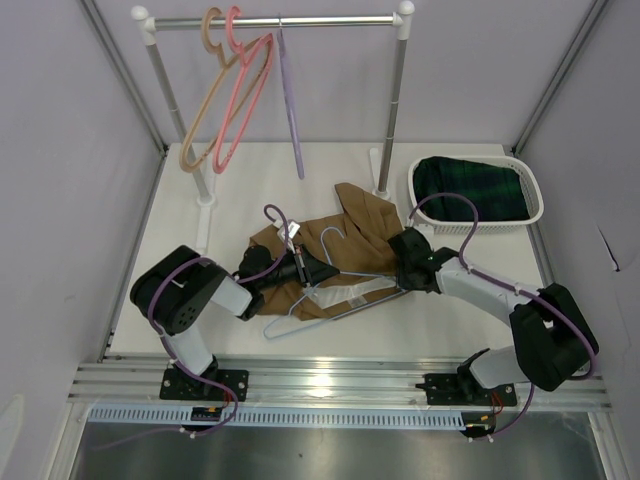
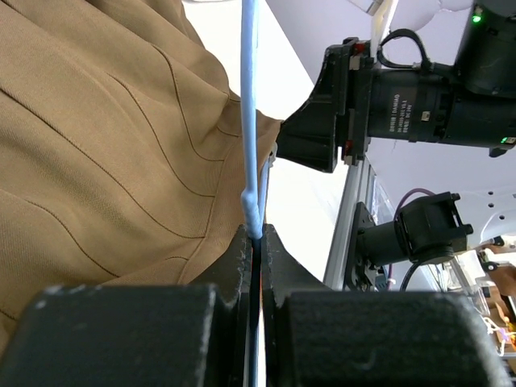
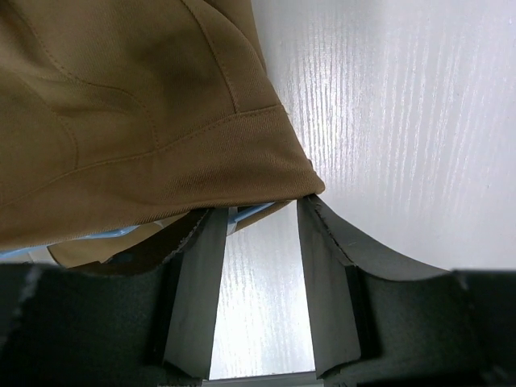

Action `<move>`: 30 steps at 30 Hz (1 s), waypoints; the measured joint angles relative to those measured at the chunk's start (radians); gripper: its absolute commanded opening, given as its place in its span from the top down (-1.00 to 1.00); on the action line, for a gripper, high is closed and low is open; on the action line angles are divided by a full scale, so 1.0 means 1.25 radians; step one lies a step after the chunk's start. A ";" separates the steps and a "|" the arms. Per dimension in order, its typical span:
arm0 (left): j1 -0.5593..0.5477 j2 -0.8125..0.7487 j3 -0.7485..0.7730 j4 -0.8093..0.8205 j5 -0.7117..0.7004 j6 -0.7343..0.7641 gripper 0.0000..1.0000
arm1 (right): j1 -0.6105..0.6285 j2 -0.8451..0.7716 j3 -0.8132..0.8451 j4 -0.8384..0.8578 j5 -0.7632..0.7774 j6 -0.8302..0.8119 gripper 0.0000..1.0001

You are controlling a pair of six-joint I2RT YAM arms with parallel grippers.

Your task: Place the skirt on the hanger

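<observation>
The tan-brown skirt [image 1: 355, 235] lies crumpled mid-table, draped over only the right end of the thin pale lavender-blue hanger [image 1: 312, 318], which is held up off the table with its lower bar showing near the front. My left gripper [image 1: 310, 270] reaches in from the left. In the left wrist view it [image 2: 256, 235] is shut on the hanger's slim blue bar [image 2: 251, 113], with the skirt [image 2: 105, 145] just beside it. My right gripper [image 1: 400, 270] is at the skirt's right edge. In its wrist view it [image 3: 262, 211] stands open, the skirt's hem [image 3: 161, 121] just at the fingertips and bare table between the jaws. A bit of the hanger [image 3: 97, 236] shows under the hem.
A clothes rail [image 1: 300, 20] at the back carries a tan hanger [image 1: 205, 110], a pink hanger [image 1: 245, 95] and a lavender hanger [image 1: 292, 110]. A white basket [image 1: 530, 215] holding dark green plaid cloth [image 1: 470, 190] stands at the back right. Metal rails [image 1: 340, 385] run along the near edge.
</observation>
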 measured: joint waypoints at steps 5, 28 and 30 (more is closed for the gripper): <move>0.000 0.000 0.003 0.000 0.004 0.000 1.00 | 0.001 0.020 -0.002 0.007 0.010 0.002 0.35; -0.024 -0.016 0.037 -0.001 0.016 0.019 1.00 | 0.012 -0.104 0.008 -0.097 0.114 0.018 1.00; -0.031 -0.032 0.046 -0.010 0.014 0.030 1.00 | 0.015 -0.121 0.025 -0.124 0.134 0.018 1.00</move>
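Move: The blue hanger's right end lies about 2 cm below the right hand and 1 cm to its right, partly under the skirt's edge. The skirt's middle is some 18 cm to this hand's left and 5 cm ahead, about 3 cm lower; the basket stands roughly 22 cm ahead and 17 cm to the right. From the left hand, which already holds the hanger at its neck, that end is about 15 cm right, 3 cm back and 7 cm down. The hanger's right end is met by the right hand sinking about 1.5 cm with half-open fingers that shut and pinch it; that hand then quickly lifts it some 6 cm, drifting about 2 cm right, up off the table and clear of the skirt's edge. Near the end the left hand, still gripping the neck, rises about 3 cm and moves 2 cm right with it. ##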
